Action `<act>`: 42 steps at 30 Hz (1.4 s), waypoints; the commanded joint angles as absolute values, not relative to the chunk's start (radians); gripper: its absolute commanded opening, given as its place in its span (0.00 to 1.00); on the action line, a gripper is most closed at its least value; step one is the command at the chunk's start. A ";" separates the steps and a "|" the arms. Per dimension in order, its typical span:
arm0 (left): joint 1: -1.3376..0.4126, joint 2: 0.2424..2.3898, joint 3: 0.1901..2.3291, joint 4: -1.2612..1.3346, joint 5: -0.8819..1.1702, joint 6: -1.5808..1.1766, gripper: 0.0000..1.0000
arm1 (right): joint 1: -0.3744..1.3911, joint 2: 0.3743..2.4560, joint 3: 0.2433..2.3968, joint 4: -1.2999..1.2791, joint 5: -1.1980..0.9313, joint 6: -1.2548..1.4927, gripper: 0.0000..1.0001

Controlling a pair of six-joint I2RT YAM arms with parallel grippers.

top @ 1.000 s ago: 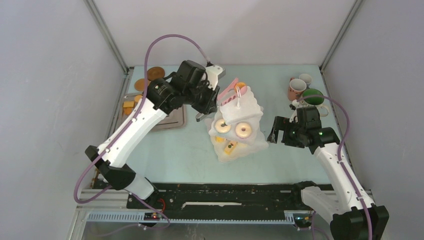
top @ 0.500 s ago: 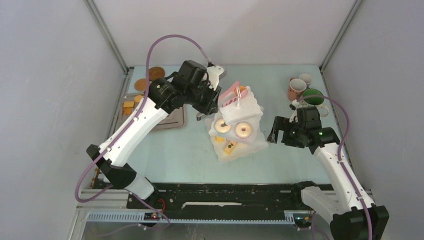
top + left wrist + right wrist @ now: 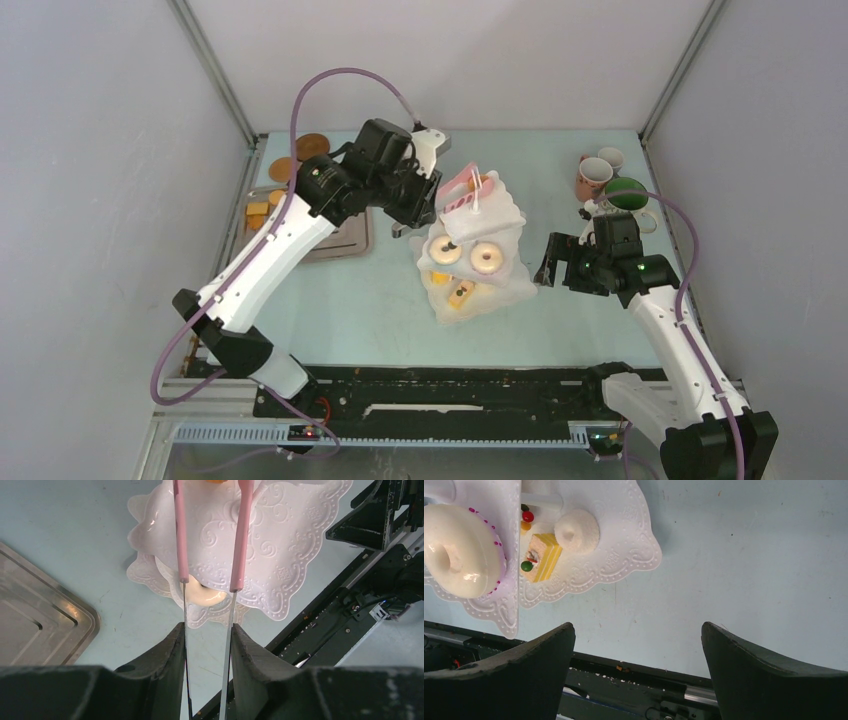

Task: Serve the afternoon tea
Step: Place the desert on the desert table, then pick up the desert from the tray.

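Observation:
The white three-tier stand (image 3: 505, 283) stands mid-table, with two donuts (image 3: 486, 258) on its middle tier and a yellow cake (image 3: 461, 293) lower down. My left gripper (image 3: 430, 203) is shut on the pink tongs (image 3: 458, 192), which reach over the top tier (image 3: 280, 540). In the left wrist view the tongs (image 3: 241, 535) stand spread inside the left gripper (image 3: 207, 630). An orange biscuit (image 3: 485, 183) lies on the top tier between their ends. My right gripper (image 3: 548, 265) hangs open and empty beside the stand's right edge. The three mugs (image 3: 592, 178) cluster at the back right. Brown coasters (image 3: 312, 146) lie at the back left.
A grey metal tray (image 3: 345, 243) lies under my left arm, with orange and yellow pieces (image 3: 258, 212) on it at its left end. In the right wrist view the open gripper (image 3: 638, 635) is near the bottom tier (image 3: 624, 545), and the black base rail (image 3: 634, 680) is close below.
My left jaws have widened a little, the tongs' arms have spread, and the orange biscuit rests on the top tier. The right arm has not moved.

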State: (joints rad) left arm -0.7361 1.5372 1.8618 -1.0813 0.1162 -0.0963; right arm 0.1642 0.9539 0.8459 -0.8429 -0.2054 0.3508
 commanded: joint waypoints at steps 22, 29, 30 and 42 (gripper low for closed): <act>-0.522 1.170 1.567 -0.813 0.023 -0.236 0.38 | 0.195 0.954 0.841 -0.828 -0.201 0.349 1.00; -0.363 1.117 1.498 -0.865 -0.227 -0.327 0.40 | 0.197 0.955 0.841 -0.828 -0.192 0.350 1.00; -0.332 1.121 1.491 -0.878 -0.253 -0.337 0.40 | 0.195 0.954 0.841 -0.827 -0.191 0.350 1.00; 0.089 1.503 1.543 -0.973 -0.170 -0.415 0.40 | 0.184 0.962 0.841 -0.835 -0.191 0.349 1.00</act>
State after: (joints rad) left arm 0.0086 1.3773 1.4864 -0.9565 -0.2520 -0.4187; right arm 0.1898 0.9627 0.8459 -0.8433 -0.2035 0.3508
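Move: From the left hand, which holds the tongs, the yellow cake still on the tray lies about 42 cm to the left, 18 cm ahead and 29 cm below. The last orange cookie is some 5 cm beyond the cake and 4 cm to its right; the light brown disc is about 33 cm ahead and 37 cm left of the hand. The served cookie on the stand sits roughly 11 cm ahead, 12 cm right and 10 cm lower. From the right hand the cake is around 71 cm left, 23 cm ahead. Keeping its grip on the slightly open tongs, the left hand lifts them a little away from the already released cookie on the stand's top tier, then sweeps ever faster some 30 cm left and a little forward towards the desserts on the tray. It turns about 70 degrees counter-clockwise on the way and dips roughly 10 cm in the last stretch, still above the tray. ##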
